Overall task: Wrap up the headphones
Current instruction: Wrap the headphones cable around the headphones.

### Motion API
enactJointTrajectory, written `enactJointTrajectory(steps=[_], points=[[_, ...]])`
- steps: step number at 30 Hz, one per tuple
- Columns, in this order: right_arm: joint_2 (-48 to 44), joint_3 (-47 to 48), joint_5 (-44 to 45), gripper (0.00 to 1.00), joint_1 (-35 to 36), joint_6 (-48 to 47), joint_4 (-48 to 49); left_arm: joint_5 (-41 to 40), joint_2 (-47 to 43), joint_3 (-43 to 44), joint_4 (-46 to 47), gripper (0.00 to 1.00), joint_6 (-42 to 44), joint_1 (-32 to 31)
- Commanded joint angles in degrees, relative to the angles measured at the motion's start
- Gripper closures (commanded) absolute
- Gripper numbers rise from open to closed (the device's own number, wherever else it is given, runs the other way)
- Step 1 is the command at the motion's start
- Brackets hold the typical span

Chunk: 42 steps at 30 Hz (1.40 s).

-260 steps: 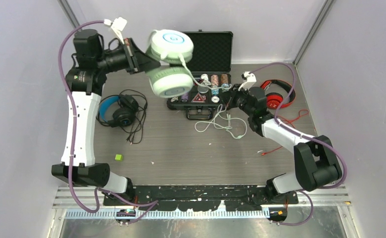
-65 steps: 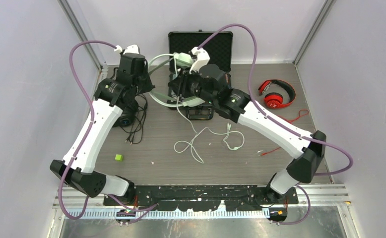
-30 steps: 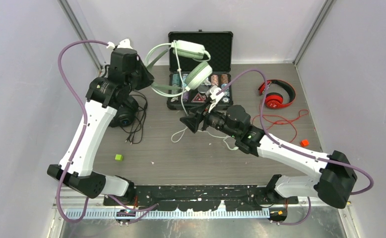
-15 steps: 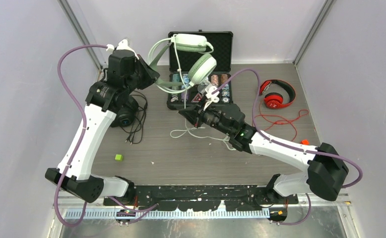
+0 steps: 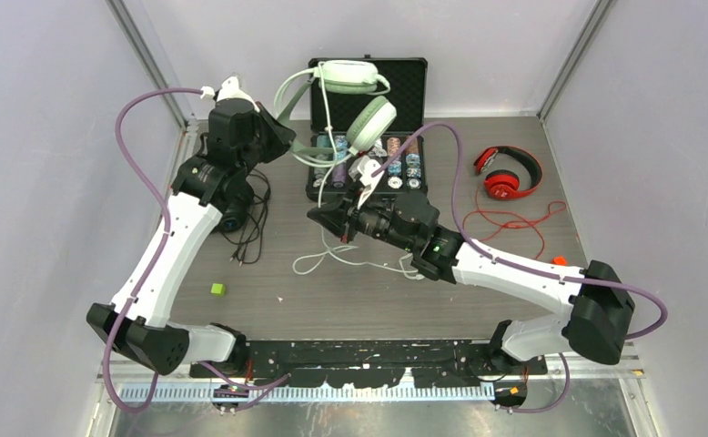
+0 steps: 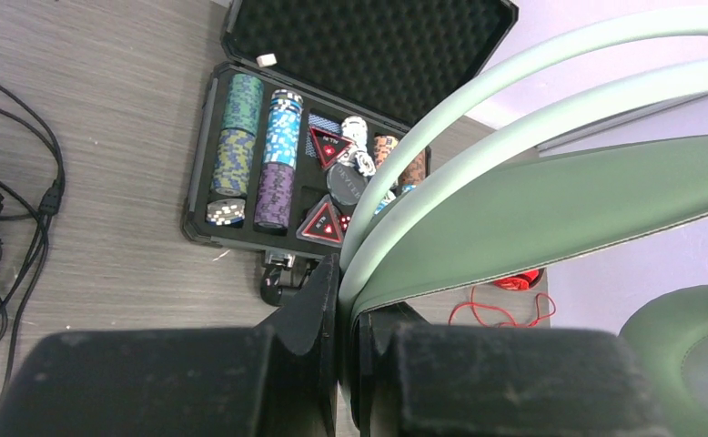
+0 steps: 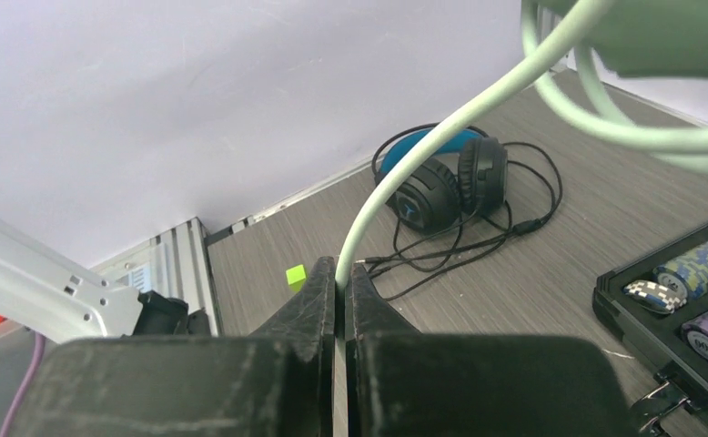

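The pale mint-green headphones (image 5: 358, 102) hang in the air over the open case. My left gripper (image 5: 276, 137) is shut on their headband (image 6: 560, 196), which comes out from between the jaws of the left gripper (image 6: 348, 273). Their white cable (image 5: 332, 259) drops to the table in loose loops. My right gripper (image 5: 318, 217) is shut on that cable (image 7: 405, 173), pinched at the tips of the right gripper (image 7: 341, 269). The black headphones (image 7: 441, 187) lie at the left, partly behind the left arm (image 5: 227, 214). The red headphones (image 5: 507, 173) lie at the right with their red cable (image 5: 514, 223).
An open black case of poker chips (image 5: 369, 173) stands at the back centre, also in the left wrist view (image 6: 241, 155). A small green cube (image 5: 217, 289) lies near the left arm's base. A small red block (image 5: 557, 261) sits by the right arm.
My right gripper is still shut on the white cable and has moved left, dragging the loops leftward. The left gripper still holds the headband, lowered.
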Motion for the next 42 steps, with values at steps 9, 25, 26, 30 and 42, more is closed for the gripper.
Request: enactJointTrajectory(steps=[9,25,26,30,42], points=[[4.8,10.9,3.2,1.00,0.7,-0.5,-5.9,0.5,-3.0,-3.1,12.2,1.00,0.3,-0.2],[11.3,20.3,4.8,1.00,2.1,-1.3,-21.9,2.1,-1.2,-3.4,13.7,1.00,0.2,-0.2],[11.6,20.8,5.1,0.99,2.1,-1.4,-22.1,2.1,-1.0,-3.6,13.7,1.00,0.5,-0.2],[13.5,25.9,5.7,1.00,2.2,-2.9,-25.4,2.8,-1.1,-5.0,14.6,1.00,0.6,-0.2],[18.1,32.9,3.5,1.00,2.1,-2.9,-30.2,4.6,-0.7,-5.0,14.9,1.00,0.9,-0.2]])
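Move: Pinched in the shut right fingers is the green headphones' cable; the headphones' middle lies about 17 cm ahead of this hand, 4 cm to its right and 6 cm higher. The gripped bend of the headband is some 15 cm ahead, 4 cm left and 5 cm up, the nearer earcup about 16 cm ahead, 10 cm right and 4 cm up. Down on the table, the poker case lies roughly 15 cm ahead, 10 cm right and 28 cm below. From the left hand, the headphones' middle is 5 cm ahead and 9 cm right, about level. Keeping its pinch on the cable, the right hand eases forward and slightly up, swings left while dipping about 4 cm, then goes on forward and left, rising again, ending about 5 cm farther left and 3 cm farther out, nearer the left gripper on its near side. Its fingertips tip down some 15 degrees. The left hand keeps hold of the headband and sinks a little. ##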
